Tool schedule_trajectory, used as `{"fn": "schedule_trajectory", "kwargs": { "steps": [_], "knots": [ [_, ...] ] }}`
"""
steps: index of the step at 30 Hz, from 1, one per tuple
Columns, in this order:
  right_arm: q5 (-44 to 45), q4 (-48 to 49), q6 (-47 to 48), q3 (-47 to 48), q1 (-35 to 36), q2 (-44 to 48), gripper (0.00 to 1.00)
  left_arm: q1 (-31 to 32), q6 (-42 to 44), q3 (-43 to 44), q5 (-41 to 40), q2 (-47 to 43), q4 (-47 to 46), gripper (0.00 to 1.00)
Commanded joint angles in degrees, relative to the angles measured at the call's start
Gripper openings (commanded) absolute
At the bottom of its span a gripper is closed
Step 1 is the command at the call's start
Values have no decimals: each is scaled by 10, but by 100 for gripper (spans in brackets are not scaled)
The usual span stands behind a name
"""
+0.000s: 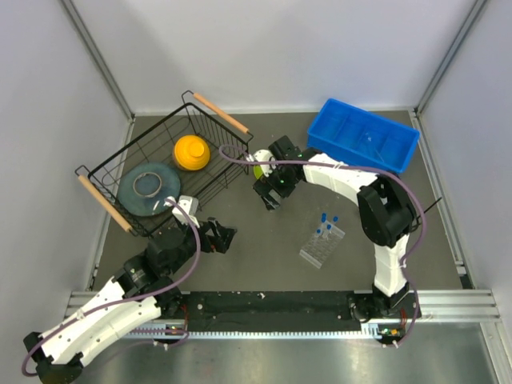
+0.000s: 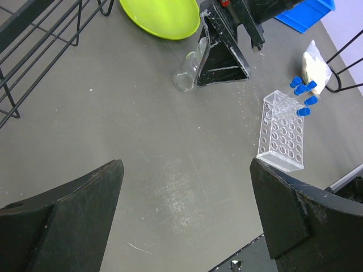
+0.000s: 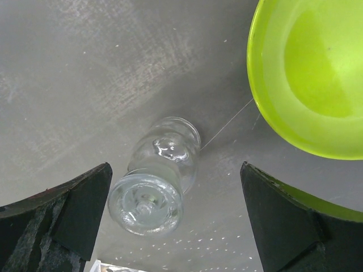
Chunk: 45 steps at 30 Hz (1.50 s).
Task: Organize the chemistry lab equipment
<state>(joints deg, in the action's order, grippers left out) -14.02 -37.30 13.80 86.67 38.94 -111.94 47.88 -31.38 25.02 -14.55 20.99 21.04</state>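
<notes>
A tiny clear bottle stands upright on the grey table, beside the lime-green plate (image 3: 309,73). My right gripper (image 3: 175,165) hangs open just above it, a finger on each side, not touching. In the top view this gripper (image 1: 270,196) is at mid-table. The clear grid rack (image 1: 322,244) stands right of centre with several blue-capped tubes (image 2: 302,93) at its far end. A white-filled packet (image 2: 315,68) and a thin black loop (image 2: 339,54) lie beyond the rack. My left gripper (image 2: 186,161) is open over bare table, left of the rack, holding nothing.
A black wire basket (image 1: 120,160) with wooden handles stands at the back left, holding an orange dome (image 1: 192,152) and a grey-blue dish (image 1: 148,186). A blue compartment bin (image 1: 364,134) sits at the back right. Grey walls close in the table.
</notes>
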Motion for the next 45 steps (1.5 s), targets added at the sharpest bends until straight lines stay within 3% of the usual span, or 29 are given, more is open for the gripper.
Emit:
{"fn": "schedule_trajectory", "kwargs": {
  "steps": [1, 16, 29, 33, 36, 39, 45],
  "knots": [
    [9, 17, -12, 17, 7, -11, 94, -2, 4, -7, -3, -3, -21, 99],
    [27, 30, -9, -2, 25, -18, 67, -2, 4, -5, -1, -2, -21, 99],
    [52, 30, -2, -4, 28, -27, 63, -2, 3, 4, 0, -7, -11, 99],
    [53, 30, -2, -2, 28, -24, 42, -2, 0, 3, -1, -12, -6, 99],
    [55, 30, 1, -3, 28, -10, 21, -2, -2, 2, -1, -17, -6, 99],
    [58, 29, 12, -8, 28, 22, 15, -2, -3, 5, 0, -21, -2, 99],
    [53, 21, 40, -35, 11, 108, 12, -2, -2, 6, 0, -21, -5, 99]
  ]
}}
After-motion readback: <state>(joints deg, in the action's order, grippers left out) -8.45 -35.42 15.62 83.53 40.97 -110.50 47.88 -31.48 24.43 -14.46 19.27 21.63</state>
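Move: The glass bottle stands upright between the right hand's open fingers, practically at the hand point and about 2 cm below it. The green plate's middle is some 8 cm straight ahead of this hand and about 5 cm lower; the tube rack lies roughly 13 cm back and 14 cm to its right, about 4 cm lower. From the left hand the bottle is about 14 cm ahead, 15 cm to the right and 13 cm below. The right hand, already around the glass bottle with its fingers pointing steeply down, sinks about 2 cm in two small steps, shifting roughly 1 cm left and back between them and tilting some 5 degrees, while the fingers close in stages from wide open to about half and pinch the bottle's body from both sides. Once they stop on the glass, the hand keeps hold and begins to rise, coming up about 1 cm and easing about 1 cm to the right. ##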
